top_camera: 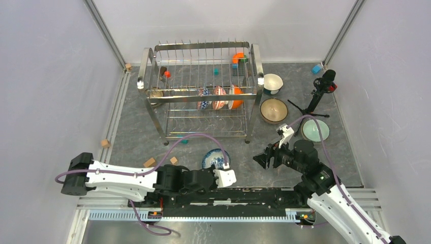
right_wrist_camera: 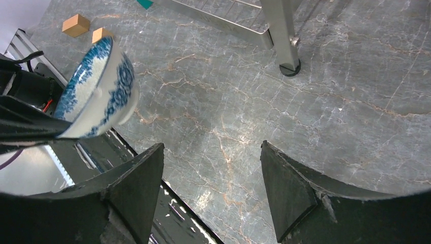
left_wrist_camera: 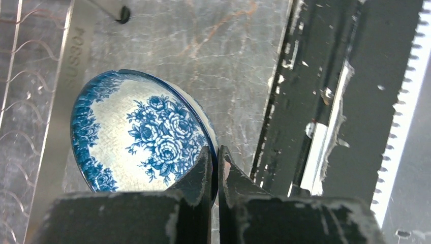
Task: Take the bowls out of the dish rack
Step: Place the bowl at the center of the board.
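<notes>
My left gripper (top_camera: 220, 166) (left_wrist_camera: 214, 163) is shut on the rim of a blue-and-white floral bowl (top_camera: 214, 156) (left_wrist_camera: 137, 134) (right_wrist_camera: 99, 84), held tilted above the table's near edge in front of the dish rack (top_camera: 203, 46). In the rack, a blue-patterned bowl (top_camera: 203, 98), a red-patterned bowl (top_camera: 219, 97) and an orange bowl (top_camera: 236, 96) stand on edge. Another bowl (top_camera: 155, 94) sits at the rack's left end, and a small orange block (top_camera: 239, 57) at the back right. My right gripper (top_camera: 262, 160) (right_wrist_camera: 211, 147) hangs open and empty just right of the held bowl.
Three bowls rest on the table right of the rack: white (top_camera: 273, 83), brown speckled (top_camera: 274, 110), pale green (top_camera: 315, 130). A black tripod stand (top_camera: 317, 96) rises beside them. Wooden blocks (top_camera: 149, 162) (right_wrist_camera: 76, 24) lie front left. A rack leg (right_wrist_camera: 284, 38) stands ahead of the right gripper.
</notes>
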Tool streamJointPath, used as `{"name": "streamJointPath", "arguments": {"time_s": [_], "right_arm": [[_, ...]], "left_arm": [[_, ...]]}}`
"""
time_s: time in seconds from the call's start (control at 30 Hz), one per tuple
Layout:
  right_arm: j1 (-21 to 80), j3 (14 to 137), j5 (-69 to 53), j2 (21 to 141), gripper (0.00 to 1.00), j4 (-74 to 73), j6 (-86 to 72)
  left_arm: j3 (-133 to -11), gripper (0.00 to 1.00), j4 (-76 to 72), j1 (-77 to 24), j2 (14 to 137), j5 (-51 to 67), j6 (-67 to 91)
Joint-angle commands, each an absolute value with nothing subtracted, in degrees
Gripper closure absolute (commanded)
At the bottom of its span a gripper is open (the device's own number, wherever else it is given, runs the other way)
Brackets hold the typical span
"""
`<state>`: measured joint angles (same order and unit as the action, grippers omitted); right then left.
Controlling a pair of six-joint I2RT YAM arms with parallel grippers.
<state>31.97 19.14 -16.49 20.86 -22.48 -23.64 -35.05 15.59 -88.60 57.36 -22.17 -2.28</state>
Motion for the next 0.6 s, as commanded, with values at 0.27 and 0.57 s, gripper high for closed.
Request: {"name": "streamJointPath", "arguments": {"time_s": [0.27, 0.57], "right_arm": [[40.54, 22.5, -11.04, 28.33, 0.25, -17.12, -26.54], [60.03, 24.91, 4.25, 37.45, 0.26, -12.26, -30.16]], "left_arm": [[-34.45, 0.98, 9.9, -90.8, 65.63, -18.99, -14.63], [-33.83, 0.98, 8.2, -91.86, 68.15, -18.37, -17.39]]}}
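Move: Just ahead of the left hand, which already pinches the blue-flowered bowl by its rim, lies the clear middle of the board: roughly 3 cm forward, 1 cm to the right and 12 cm below. A wooden cube lies about 18 cm to its left and 5 cm ahead; the rack's right front foot is 12 cm right and 14 cm ahead. From the empty, open right hand, that middle spot lies some 16 cm left, 5 cm back and 12 cm below, and the same foot 4 cm left and 6 cm ahead. Lowering the bowl some 5 cm towards the middle of the board, the left hand also eases back a little and keeps its rim grip, while its fingers tip more steeply down and the wrist turns slightly clockwise. The right hand swings in, slowly at first, about 5 cm left and 3 cm back towards the bowl, sinking slightly, with its fingers staying open and not touching it. ##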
